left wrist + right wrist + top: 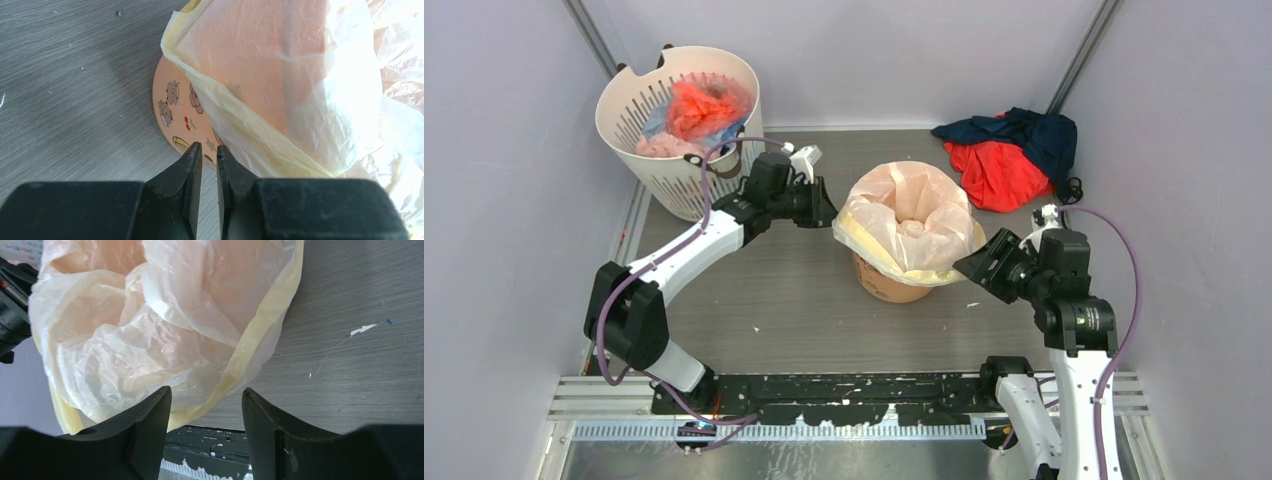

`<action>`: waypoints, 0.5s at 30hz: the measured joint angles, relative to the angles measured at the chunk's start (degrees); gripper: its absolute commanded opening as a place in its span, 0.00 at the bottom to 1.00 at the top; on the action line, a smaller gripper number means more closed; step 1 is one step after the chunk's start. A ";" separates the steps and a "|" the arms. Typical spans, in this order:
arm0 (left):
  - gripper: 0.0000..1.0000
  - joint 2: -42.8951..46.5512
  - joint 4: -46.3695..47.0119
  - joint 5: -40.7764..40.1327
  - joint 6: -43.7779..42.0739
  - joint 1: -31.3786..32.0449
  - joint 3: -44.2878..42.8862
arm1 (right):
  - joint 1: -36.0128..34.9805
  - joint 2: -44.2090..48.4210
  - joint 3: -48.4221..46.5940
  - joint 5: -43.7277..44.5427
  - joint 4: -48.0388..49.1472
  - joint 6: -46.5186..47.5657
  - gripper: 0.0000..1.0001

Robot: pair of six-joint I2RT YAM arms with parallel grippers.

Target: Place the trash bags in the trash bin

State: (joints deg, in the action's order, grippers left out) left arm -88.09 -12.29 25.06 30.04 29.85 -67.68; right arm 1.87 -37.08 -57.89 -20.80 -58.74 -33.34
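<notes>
The pale-yellow translucent trash bag (909, 220) lines the orange trash bin (889, 285) at the table's middle, its rim folded out over the bin's edge and its middle sunk inside. My left gripper (829, 215) sits just left of the bin, touching nothing. In the left wrist view its jaws (206, 147) stand only a narrow gap apart and empty, beside the bag (280, 75) and the printed bin wall (175, 110). My right gripper (964, 265) is at the bin's right front. It is open (206, 395), with the bag's folded hem (150, 330) just above its left finger.
A white slotted basket (639, 120) holding red, pink and blue plastic bundles stands at the back left. A red and navy cloth heap (1014, 150) lies at the back right. Grey walls close in both sides. The black arm rail (844, 395) runs along the near edge.
</notes>
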 measured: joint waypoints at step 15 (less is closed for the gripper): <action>0.18 0.00 0.02 -0.68 0.00 0.44 0.57 | 0.00 1.86 9.97 1.33 3.85 -2.71 0.04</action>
State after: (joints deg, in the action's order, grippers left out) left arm -88.09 -12.27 24.38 30.04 30.28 -67.11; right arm 1.87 -35.22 -47.92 -19.46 -54.89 -36.05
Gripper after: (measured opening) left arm 0.180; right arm 0.094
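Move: Just below the right hand, roughly 4 cm down and within about a centimetre ahead and to the left, hangs the yellow rim of the trash bag; from the left hand it lies some 13 cm back and 24 cm to the right, nearly level. The trash bin's middle is about 11 cm ahead of the right hand, 12 cm left and 13 cm lower, while the red cloth lies roughly 30 cm ahead, 8 cm right and 23 cm down. Sinking nearly straight down by about 5 cm onto the near right edge of the bag draped over the bin, the right hand tips its fingers some 5 degrees further down. They start well apart and close during the descent until almost shut, pinching the yellow rim between their tips. ##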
